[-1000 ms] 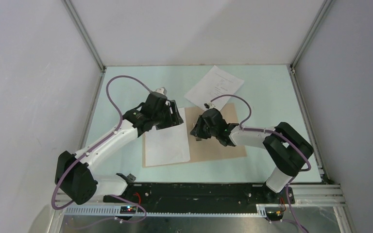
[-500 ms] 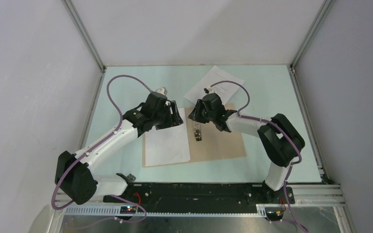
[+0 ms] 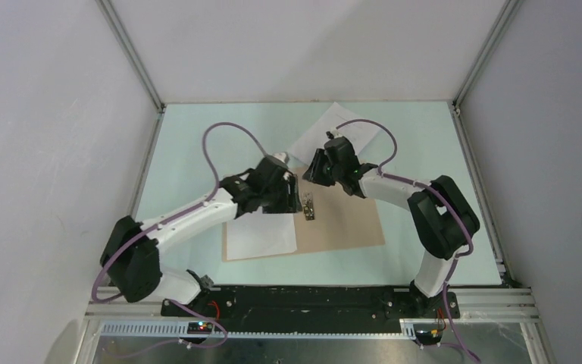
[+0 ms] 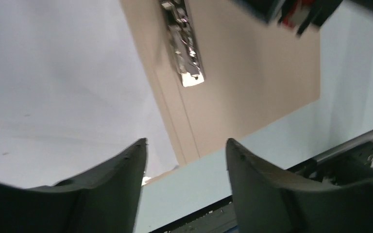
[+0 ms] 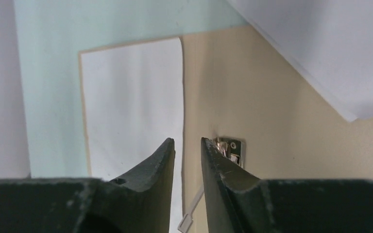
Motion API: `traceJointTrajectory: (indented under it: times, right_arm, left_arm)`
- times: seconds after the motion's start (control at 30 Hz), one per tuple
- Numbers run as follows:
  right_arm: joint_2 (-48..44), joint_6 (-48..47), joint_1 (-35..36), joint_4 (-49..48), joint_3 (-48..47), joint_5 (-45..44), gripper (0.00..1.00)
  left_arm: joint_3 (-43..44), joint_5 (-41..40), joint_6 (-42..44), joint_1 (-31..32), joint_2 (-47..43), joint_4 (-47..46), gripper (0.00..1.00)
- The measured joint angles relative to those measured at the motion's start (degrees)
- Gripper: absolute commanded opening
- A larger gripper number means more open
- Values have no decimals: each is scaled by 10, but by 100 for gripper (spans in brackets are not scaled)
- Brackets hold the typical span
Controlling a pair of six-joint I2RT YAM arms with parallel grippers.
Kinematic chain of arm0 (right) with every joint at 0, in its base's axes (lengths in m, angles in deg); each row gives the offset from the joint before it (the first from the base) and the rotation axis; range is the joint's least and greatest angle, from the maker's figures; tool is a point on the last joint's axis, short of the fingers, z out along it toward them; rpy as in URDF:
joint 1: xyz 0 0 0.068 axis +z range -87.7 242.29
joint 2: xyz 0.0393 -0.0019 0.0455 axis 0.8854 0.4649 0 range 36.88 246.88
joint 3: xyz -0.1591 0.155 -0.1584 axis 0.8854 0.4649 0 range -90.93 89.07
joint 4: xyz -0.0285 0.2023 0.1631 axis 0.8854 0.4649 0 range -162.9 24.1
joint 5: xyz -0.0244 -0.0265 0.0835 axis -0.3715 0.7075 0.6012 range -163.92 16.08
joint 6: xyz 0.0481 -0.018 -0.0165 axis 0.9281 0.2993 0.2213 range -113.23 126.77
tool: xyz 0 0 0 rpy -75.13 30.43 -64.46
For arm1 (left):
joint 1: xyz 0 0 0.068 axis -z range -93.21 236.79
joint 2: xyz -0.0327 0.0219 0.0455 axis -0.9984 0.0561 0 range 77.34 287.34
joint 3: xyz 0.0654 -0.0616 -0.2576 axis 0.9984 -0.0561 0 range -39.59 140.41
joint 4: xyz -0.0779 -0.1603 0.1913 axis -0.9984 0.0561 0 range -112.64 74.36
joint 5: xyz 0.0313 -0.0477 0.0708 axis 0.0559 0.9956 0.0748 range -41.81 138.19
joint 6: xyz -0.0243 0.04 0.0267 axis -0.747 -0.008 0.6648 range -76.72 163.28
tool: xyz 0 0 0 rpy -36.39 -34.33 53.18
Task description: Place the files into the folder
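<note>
The tan folder (image 3: 348, 224) lies open and flat, its metal clip (image 3: 308, 206) on the spine. A blank white file (image 3: 261, 235) rests on the folder's left half. The printed file (image 3: 312, 142) lies behind, overlapping the folder's back edge, partly under the right arm. My left gripper (image 3: 286, 201) hovers open over the blank file's right edge, beside the clip (image 4: 184, 48); its gripper (image 4: 185, 143) holds nothing. My right gripper (image 3: 311, 178) hangs above the far end of the spine. In its wrist view this gripper (image 5: 187, 141) is narrowly open and empty, the clip (image 5: 230, 148) just right of it.
Pale green table (image 3: 197, 144) with grey walls on three sides and aluminium posts at the back corners. A black rail (image 3: 311, 299) runs along the near edge. The two arms' wrists are close together over the folder's spine.
The left arm swung right, from the blank file's far corner to the clip. The right gripper pulled back off the clip toward the printed file, and its jaws parted slightly.
</note>
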State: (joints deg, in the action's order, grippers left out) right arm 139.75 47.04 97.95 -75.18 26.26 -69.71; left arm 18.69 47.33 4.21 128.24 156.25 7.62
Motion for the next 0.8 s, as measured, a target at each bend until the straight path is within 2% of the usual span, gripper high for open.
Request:
traceJointTrajectory:
  times: [0.2, 0.33, 0.5, 0.8]
  right_arm:
    - [33, -14, -17, 2, -65, 42, 7]
    - [87, -16, -17, 0, -93, 75, 2]
    - [130, -16, -17, 21, -93, 99, 0]
    - [137, -29, -10, 46, -86, 119, 0]
  left_arm:
    - [-14, 2, -29, 76, 52, -47, 43]
    - [-16, -1, -43, 82, 80, -77, 34]
    - [-16, -11, -49, 82, 105, -109, 25]
    - [-16, -38, -55, 82, 119, -128, 21]
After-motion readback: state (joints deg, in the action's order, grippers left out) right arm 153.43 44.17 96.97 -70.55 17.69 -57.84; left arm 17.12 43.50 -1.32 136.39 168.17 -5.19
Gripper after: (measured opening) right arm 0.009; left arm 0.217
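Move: The metal clip on the folder's spine lies about 7 cm back from the right hand, 1 cm to its left and 7 cm below; from the left hand it is some 4 cm ahead, 7 cm to the right and 12 cm below. Measured from the clip's middle, the file already in the folder centres about 14 cm to the left and 4 cm nearer the bases, and the loose printed sheet about 23 cm farther out and 7 cm to the right. The right hand first arcs up, forward and left by 2 to 3 cm each while its fingers shut fully, then drives down about 8 cm and back some 3 cm onto the clip's far end, tipping its fingertips about 10 degrees steeper and turning slightly counter-clockwise. Meanwhile the left hand sweeps right and down, nearly 6 cm each way, dipping back about 3 cm before easing forward again, and narrows its fingers to a small gap as it comes in above the clip's near end without touching it. ##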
